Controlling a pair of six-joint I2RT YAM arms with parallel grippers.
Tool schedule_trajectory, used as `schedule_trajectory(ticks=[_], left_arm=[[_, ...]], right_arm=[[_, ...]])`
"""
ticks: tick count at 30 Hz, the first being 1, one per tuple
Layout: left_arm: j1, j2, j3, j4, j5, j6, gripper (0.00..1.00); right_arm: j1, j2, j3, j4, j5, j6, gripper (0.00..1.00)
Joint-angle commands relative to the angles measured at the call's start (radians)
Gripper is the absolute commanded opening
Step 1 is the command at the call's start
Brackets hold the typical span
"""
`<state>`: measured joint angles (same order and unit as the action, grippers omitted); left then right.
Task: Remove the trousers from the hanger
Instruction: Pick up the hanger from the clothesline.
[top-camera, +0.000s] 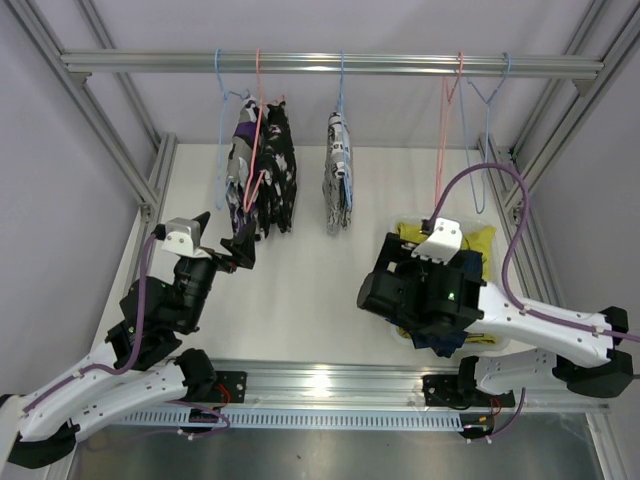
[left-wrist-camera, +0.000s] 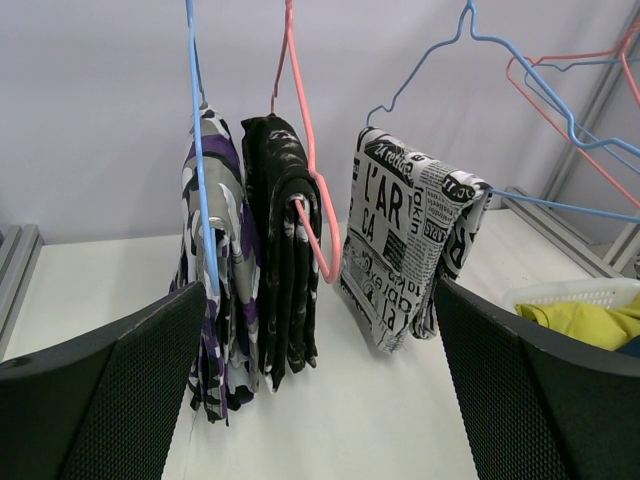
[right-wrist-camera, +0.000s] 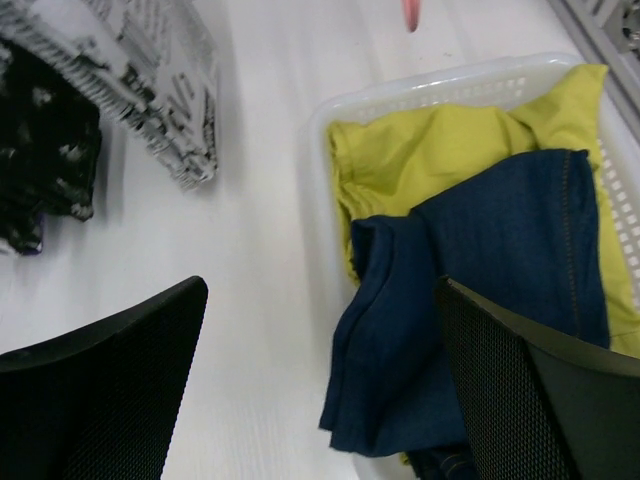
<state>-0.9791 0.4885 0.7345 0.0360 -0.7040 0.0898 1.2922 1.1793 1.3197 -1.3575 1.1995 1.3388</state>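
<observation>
Three patterned trousers hang folded on hangers from the rail (top-camera: 330, 65): a purple, white and black pair (left-wrist-camera: 215, 260) on a blue hanger, a black pair (left-wrist-camera: 285, 250) on a pink hanger (left-wrist-camera: 310, 200), and a newsprint pair (left-wrist-camera: 405, 240) on a blue hanger. My left gripper (left-wrist-camera: 318, 300) is open just in front of the left two, touching nothing. Yellow-green trousers (right-wrist-camera: 430, 160) and navy trousers (right-wrist-camera: 500, 260) lie in a white basket (right-wrist-camera: 440, 85). Above the basket's left edge, my right gripper (right-wrist-camera: 320, 290) stands open and empty.
An empty pink hanger (top-camera: 445, 120) and an empty blue hanger (top-camera: 490, 100) hang at the rail's right end above the basket (top-camera: 470, 222). Aluminium frame posts stand at both sides of the white table (top-camera: 310, 300).
</observation>
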Motion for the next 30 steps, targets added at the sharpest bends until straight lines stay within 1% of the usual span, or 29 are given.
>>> schedule_trajectory(ticks=[1,7,9,13,18,21,23,24,25,26,27,28,29,30], left_arm=[[0.007,-0.008,0.009,0.013,-0.002,0.008,0.99],[0.007,-0.005,0.005,0.019,-0.008,0.018,0.99],[0.007,-0.005,0.006,0.021,-0.008,0.019,1.0],[0.007,-0.005,0.005,0.025,-0.018,0.025,0.99],[0.007,-0.008,0.002,0.028,-0.02,0.027,0.99],[0.007,-0.01,0.002,0.028,-0.008,0.025,0.99],[0.008,-0.008,0.003,0.025,0.003,0.022,0.99],[0.008,-0.005,0.006,0.019,0.015,0.021,1.0],[0.007,-0.002,0.009,0.013,0.018,0.019,0.99],[0.008,-0.002,0.011,0.012,0.02,0.019,1.0],[0.007,-0.001,0.009,0.012,0.017,0.021,0.99],[0.008,-0.001,0.009,0.012,0.014,0.022,0.99],[0.007,-0.001,0.011,0.013,0.011,0.025,0.99],[0.007,-0.004,0.009,0.016,0.003,0.027,0.99]], right_arm=[[0.059,0.032,0.064,-0.161,0.075,0.102,0.99],[0.13,0.057,0.067,-0.164,0.051,0.137,0.99],[0.153,0.08,0.078,-0.161,0.048,0.123,0.99],[0.203,0.167,0.157,-0.163,0.037,0.066,1.0],[0.266,0.287,0.317,-0.163,0.044,-0.009,0.99],[0.289,0.327,0.369,-0.138,0.072,-0.05,0.99],[0.297,0.338,0.384,-0.095,0.113,-0.108,0.99],[0.294,0.341,0.394,-0.06,0.124,-0.165,0.99],[0.288,0.339,0.413,0.052,0.135,-0.343,0.99],[0.271,0.336,0.427,0.125,0.132,-0.445,0.99],[0.26,0.33,0.444,0.259,0.126,-0.54,0.99],[0.25,0.313,0.479,0.323,0.12,-0.628,0.99],[0.234,0.301,0.495,0.386,0.117,-0.764,0.99],[0.195,0.286,0.506,0.528,0.098,-0.835,0.99]])
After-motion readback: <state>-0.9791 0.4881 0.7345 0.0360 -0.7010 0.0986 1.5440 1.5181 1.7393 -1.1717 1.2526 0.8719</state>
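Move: The hanger with the patterned trousers lies roughly 15 cm to the left of the right hand, 14 cm farther out and 8 cm higher; from the left hand it is about 15 cm ahead, 16 cm right, at hand height. Counted from the right hand, the emptied pink hanger hangs about 14 cm straight ahead and 8 cm up, the black floral trousers about 27 cm left and 12 cm ahead, and the white tray's middle some 12 cm right, 3 cm back and 35 cm down. The empty right hand, fingers still wide open, sweeps about 14 cm left from above the white tray until it is about in line with the patterned trousers' hanger, drawing back some 5 cm on the way. Late in the sweep it climbs about 6 cm and starts forward again towards that hanger, having swung roughly 20 degrees counter-clockwise while its left side dips a little; it grips nothing. ##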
